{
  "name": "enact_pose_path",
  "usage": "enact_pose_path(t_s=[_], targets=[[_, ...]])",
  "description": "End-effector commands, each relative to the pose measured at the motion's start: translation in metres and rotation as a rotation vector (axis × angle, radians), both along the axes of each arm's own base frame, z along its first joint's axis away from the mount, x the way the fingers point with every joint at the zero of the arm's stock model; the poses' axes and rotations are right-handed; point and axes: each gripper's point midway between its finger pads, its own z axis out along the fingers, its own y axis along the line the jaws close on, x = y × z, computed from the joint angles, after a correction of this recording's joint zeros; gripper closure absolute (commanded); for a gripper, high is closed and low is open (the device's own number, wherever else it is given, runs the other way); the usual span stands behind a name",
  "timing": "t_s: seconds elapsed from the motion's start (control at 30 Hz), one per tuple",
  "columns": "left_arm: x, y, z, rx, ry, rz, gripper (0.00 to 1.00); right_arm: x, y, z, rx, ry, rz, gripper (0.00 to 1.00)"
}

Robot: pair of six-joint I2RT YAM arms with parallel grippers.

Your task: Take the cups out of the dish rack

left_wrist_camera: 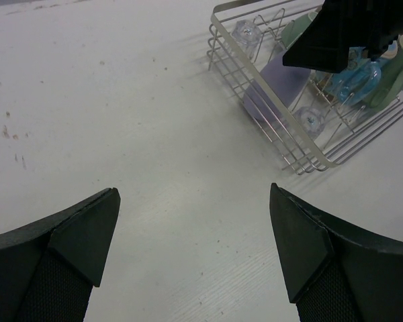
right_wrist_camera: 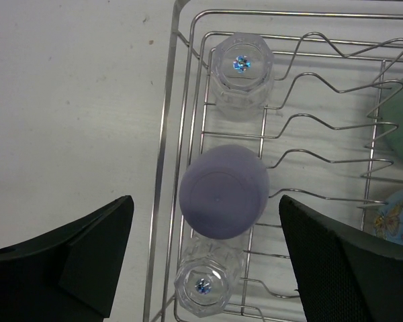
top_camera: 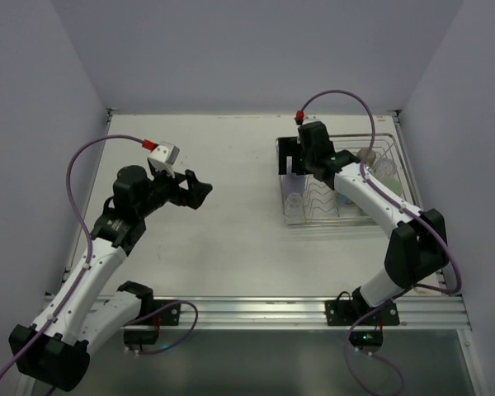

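The silver wire dish rack [top_camera: 338,223] stands at the right of the table. In the right wrist view, an upside-down lavender cup [right_wrist_camera: 224,191] sits at the rack's left end between two clear glass cups [right_wrist_camera: 240,74] [right_wrist_camera: 205,285]. A pale green cup [right_wrist_camera: 399,121] and a blue cup [right_wrist_camera: 399,218] show at the right edge. My right gripper [right_wrist_camera: 206,201] hovers open over the lavender cup, one finger on each side and neither touching it. My left gripper [left_wrist_camera: 193,189] is open and empty above bare table, left of the rack [left_wrist_camera: 320,161].
White walls close in the table at the back and on both sides. A metal rail [top_camera: 256,312] runs along the near edge by the arm bases. The rack's zigzag wire dividers [right_wrist_camera: 322,134] rise beside the cups.
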Motion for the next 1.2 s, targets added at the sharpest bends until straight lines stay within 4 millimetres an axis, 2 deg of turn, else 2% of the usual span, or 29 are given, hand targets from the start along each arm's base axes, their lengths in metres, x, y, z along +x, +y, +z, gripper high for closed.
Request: enact_pose_path(t_s=[0.0, 0.2, 0.27, 0.47, 0.6, 0.7, 0.73, 0.8, 0.83, 0.87, 0.93, 1.0, 1.17], targets=[[0.002, 0.0, 0.003, 0.018, -0.021, 0.001, 0.0, 0.003, -0.008, 0.011, -0.026, -0.038, -0.033, 0.09], [0.003, -0.001, 0.003, 0.014, -0.018, -0.001, 0.0, 0.001, -0.008, -0.02, -0.055, 0.027, -0.032, 0.12], [0.003, 0.0, 0.002, 0.015, -0.016, 0.002, 0.0, 0.004, -0.01, -0.025, -0.077, 0.039, -0.043, 0.18], [0.004, 0.0, 0.002, 0.016, -0.015, 0.005, 0.0, 0.011, -0.013, -0.03, -0.101, 0.041, -0.077, 0.22], [0.004, 0.0, 0.002, 0.018, -0.016, 0.006, 0.0, 0.012, -0.016, -0.041, -0.122, 0.063, -0.088, 0.23], [0.004, 0.001, 0.001, 0.016, -0.012, 0.01, 0.0, 0.013, -0.016, -0.043, -0.129, 0.057, -0.093, 0.28], [0.004, 0.0, 0.002, 0.013, -0.013, 0.009, 0.0, 0.014, -0.016, -0.039, -0.123, 0.045, -0.091, 0.33], [0.005, -0.001, 0.003, 0.005, -0.01, 0.009, 0.0, 0.016, -0.013, -0.035, -0.109, 0.032, -0.086, 0.35], [0.004, -0.001, 0.004, 0.0, -0.013, 0.007, 0.0, 0.016, -0.013, -0.035, -0.112, 0.032, -0.084, 0.4], [0.004, -0.002, 0.006, -0.005, -0.016, 0.006, 0.0, 0.017, -0.013, -0.033, -0.11, 0.03, -0.086, 0.54], [0.003, -0.004, 0.007, -0.019, -0.014, -0.003, 0.0, 0.018, -0.015, -0.028, -0.105, 0.013, -0.098, 0.6], [0.004, -0.006, 0.008, -0.036, -0.012, -0.008, 0.0, 0.018, -0.015, -0.012, -0.08, -0.032, -0.103, 0.66], [0.005, -0.02, 0.01, -0.089, 0.024, -0.058, 0.0, 0.009, -0.018, 0.049, 0.003, -0.167, -0.108, 0.69]])
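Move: The upside-down purple cup at the rack's left end lies about 7 cm below the right hand, some 1 cm ahead and 1 cm to the right. In line with the cup stand two clear glasses, one about 10 cm beyond it, the other 8 cm nearer the base. The blue cup sits level with it, some 14 cm farther right. From the left hand the purple cup is roughly 12 cm ahead, 23 cm right and 15 cm below. The purple cup is straddled from above by the right hand, which sinks about 5 cm and drifts slightly right, the wrist tipping some 5 degrees farther down. Its fingers close part-way and pinch the cup's sides between the tips, then the hand rises again by about 2.5 cm, keeping that grip. ##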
